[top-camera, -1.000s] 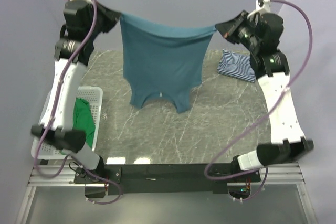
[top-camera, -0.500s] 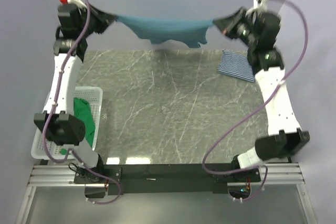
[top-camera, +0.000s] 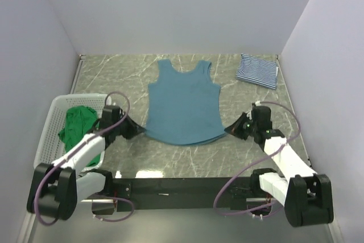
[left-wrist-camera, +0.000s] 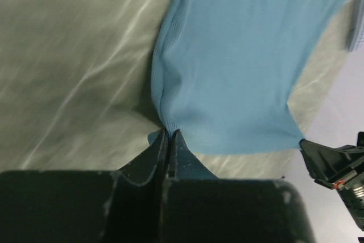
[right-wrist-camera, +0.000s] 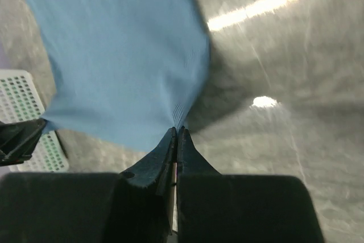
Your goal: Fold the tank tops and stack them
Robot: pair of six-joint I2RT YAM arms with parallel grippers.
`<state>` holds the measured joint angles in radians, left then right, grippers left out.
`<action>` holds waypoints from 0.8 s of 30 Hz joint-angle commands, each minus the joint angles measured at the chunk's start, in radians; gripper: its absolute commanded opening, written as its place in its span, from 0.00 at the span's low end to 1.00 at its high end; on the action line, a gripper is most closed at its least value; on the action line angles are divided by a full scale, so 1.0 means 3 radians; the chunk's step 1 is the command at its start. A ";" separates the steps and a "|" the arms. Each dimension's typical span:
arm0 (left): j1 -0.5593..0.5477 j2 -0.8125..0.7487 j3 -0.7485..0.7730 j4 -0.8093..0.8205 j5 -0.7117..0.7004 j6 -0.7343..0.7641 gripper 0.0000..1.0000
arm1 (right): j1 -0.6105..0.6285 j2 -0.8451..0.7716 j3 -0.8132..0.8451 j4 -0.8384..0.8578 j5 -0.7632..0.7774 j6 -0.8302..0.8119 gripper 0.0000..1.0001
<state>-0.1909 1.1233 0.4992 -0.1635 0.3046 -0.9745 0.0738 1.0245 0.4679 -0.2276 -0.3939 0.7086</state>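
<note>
The teal-blue tank top [top-camera: 185, 106] is being laid out on the marble table, straps toward the back, hem toward me and still held up. My left gripper [top-camera: 142, 132] is shut on its near-left hem corner, seen in the left wrist view [left-wrist-camera: 169, 131]. My right gripper [top-camera: 227, 131] is shut on the near-right hem corner, seen in the right wrist view [right-wrist-camera: 177, 129]. The teal top takes up part of the left wrist view [left-wrist-camera: 244, 55] and the right wrist view [right-wrist-camera: 119, 55]. The striped tank top [top-camera: 257, 70] lies folded at the back right. The green tank top [top-camera: 77, 124] sits bunched in the basket.
A white mesh basket [top-camera: 50, 135] stands at the left edge of the table [top-camera: 114, 78]; it also shows in the right wrist view [right-wrist-camera: 23, 101]. Grey walls close the back and both sides.
Both arms have come down and toward me from high at the back. The teal top, held up in the air before, now lies partly on the table, its hem still held just above it.
</note>
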 commanded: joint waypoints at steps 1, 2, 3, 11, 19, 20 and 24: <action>-0.0105 -0.0353 -0.0242 0.0341 -0.0145 -0.0106 0.00 | -0.0016 -0.0331 -0.0218 0.0094 0.0019 -0.0097 0.00; -0.0161 -0.0415 -0.0283 0.0285 -0.0161 -0.0121 0.01 | -0.0016 -0.0377 -0.0301 0.0079 -0.0041 -0.0077 0.00; -0.0171 -0.0542 -0.0349 0.0233 -0.0177 -0.0142 0.01 | -0.0016 -0.0428 -0.0383 0.0063 -0.0088 0.0000 0.00; -0.0233 -0.1310 -0.0600 -0.0579 -0.0335 -0.0530 0.01 | -0.0021 -0.0991 -0.0649 -0.0718 0.0183 0.0189 0.00; -0.0273 -0.1791 -0.0774 -0.0989 -0.0289 -0.0643 0.14 | -0.0026 -0.1369 -0.0675 -0.1292 0.0178 0.0236 0.03; -0.0289 -0.1811 -0.0759 -0.0994 -0.0279 -0.0648 0.27 | -0.0026 -0.1375 -0.0640 -0.1343 0.0213 0.0210 0.14; -0.0304 -0.1868 -0.0504 -0.1152 -0.0345 -0.0515 0.54 | -0.0026 -0.1436 -0.0405 -0.1522 0.0357 0.0118 0.48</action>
<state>-0.2775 0.5812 0.2768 -0.4736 0.2180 -1.1526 0.0711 0.6167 0.2802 -0.6243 -0.3199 0.7635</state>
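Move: Both hands already hold the blue tank top's hem corners. The left corner's landing spot is about 8 cm back, 1 cm left and 7 cm below the left hand; the right corner's is about 9 cm back, 2 cm right and 6 cm below the right hand. The tank top's body lies roughly 15 cm ahead and 13 cm right of the left hand; the folded striped tank top is some 30 cm ahead and 17 cm right of the right hand. Draw both grippers back together towards the table's near edge, about 9 cm, keeping the hem corners pinched for most of the pull. Ease the right gripper down some 4 cm as it comes, tipping its fingers slightly further down; let the left dip, rise a little and sink again. Near the end of the pull, open both to about half and let go of the corners. ##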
